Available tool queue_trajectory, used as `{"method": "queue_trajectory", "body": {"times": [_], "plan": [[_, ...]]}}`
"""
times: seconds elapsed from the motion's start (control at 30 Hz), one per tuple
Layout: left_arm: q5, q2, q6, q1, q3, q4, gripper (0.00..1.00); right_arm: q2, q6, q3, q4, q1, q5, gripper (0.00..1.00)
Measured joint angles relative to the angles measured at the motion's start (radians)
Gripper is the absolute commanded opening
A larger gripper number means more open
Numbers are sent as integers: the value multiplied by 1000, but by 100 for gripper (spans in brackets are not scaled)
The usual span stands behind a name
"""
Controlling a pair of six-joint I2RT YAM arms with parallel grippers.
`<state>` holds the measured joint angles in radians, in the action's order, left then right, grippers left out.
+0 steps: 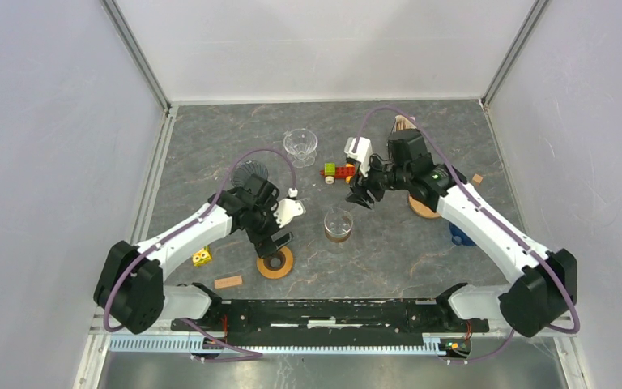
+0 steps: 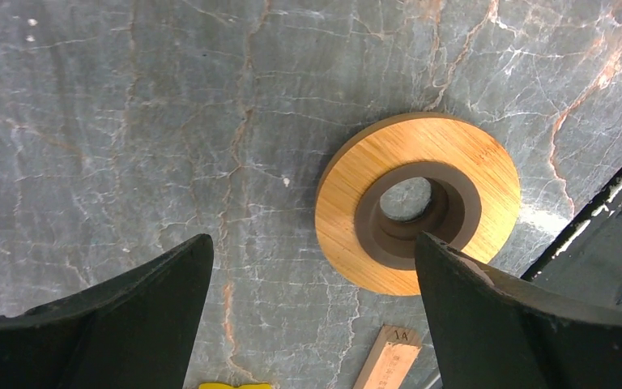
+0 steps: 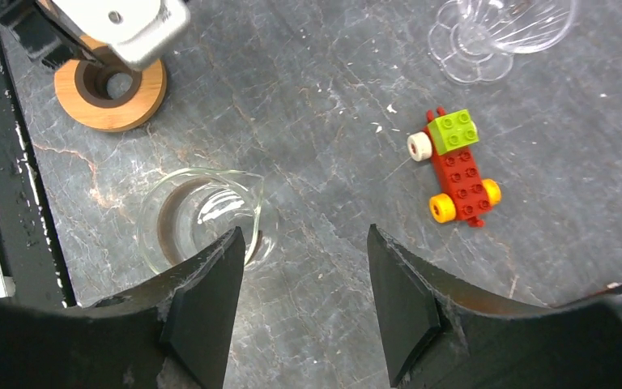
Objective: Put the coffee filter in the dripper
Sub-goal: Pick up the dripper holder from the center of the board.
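Observation:
The clear glass dripper [image 1: 300, 144] stands upright at the back of the table; its foot shows in the right wrist view [image 3: 486, 40]. A grey mesh coffee filter [image 1: 249, 172] lies to its left, behind the left arm. My left gripper [image 1: 275, 242] is open and empty, just above a wooden ring [image 1: 275, 263]; in the left wrist view [image 2: 312, 247] the ring [image 2: 348, 203] lies by the right finger. My right gripper [image 1: 360, 198] is open and empty, hovering beside a glass beaker [image 1: 338, 225], which shows by the left finger in the right wrist view [image 3: 198, 215].
A Lego car [image 1: 338, 171] lies between dripper and right gripper [image 3: 304, 239]. A second wooden ring [image 1: 423, 208] sits under the right arm, with a blue object [image 1: 460, 236] near it. A yellow block [image 1: 202, 257] and a wooden block [image 1: 227, 282] lie front left.

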<state>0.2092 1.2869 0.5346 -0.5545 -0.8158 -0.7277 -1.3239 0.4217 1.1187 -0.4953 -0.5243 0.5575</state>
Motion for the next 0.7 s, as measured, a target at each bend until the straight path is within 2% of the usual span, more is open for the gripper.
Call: {"method": "queue_trajectory", "body": {"times": [0.1, 0.3, 0.5, 0.7], "plan": [[-10, 13, 0, -26, 18, 13, 98, 43, 9, -10, 2, 16, -2, 63], [-50, 44, 0, -70, 71, 58, 85, 74, 14, -54, 0, 53, -14, 63], [-54, 77, 0, -80, 102, 100, 69, 84, 13, -80, 0, 75, -21, 63], [-46, 81, -1, -83, 110, 125, 43, 86, 12, -90, 0, 85, -21, 63]]}}
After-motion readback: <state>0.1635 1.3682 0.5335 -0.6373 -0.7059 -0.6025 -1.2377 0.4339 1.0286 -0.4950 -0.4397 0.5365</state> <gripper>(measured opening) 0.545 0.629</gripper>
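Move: The dripper holder lies about 4 cm back from the left gripper and 2 cm to its right, about 5 cm below it. A wooden block sits 9 cm back and 10 cm to the left of this gripper, a yellow toy some 3 cm back and 16 cm left, and the glass beaker about 4 cm ahead and 17 cm right. From the right gripper, the dripper holder is roughly 14 cm back, 21 cm left and 18 cm below. Lower the left gripper about 4.5 cm onto the dripper holder, easing 1.5 cm back, so that its far-left wall comes between the fingers, one tip in the hole and the other outside the rim; close them to about half open on the way down. Draw the open, empty right gripper some 3.5 cm to the right, away from the beaker. ##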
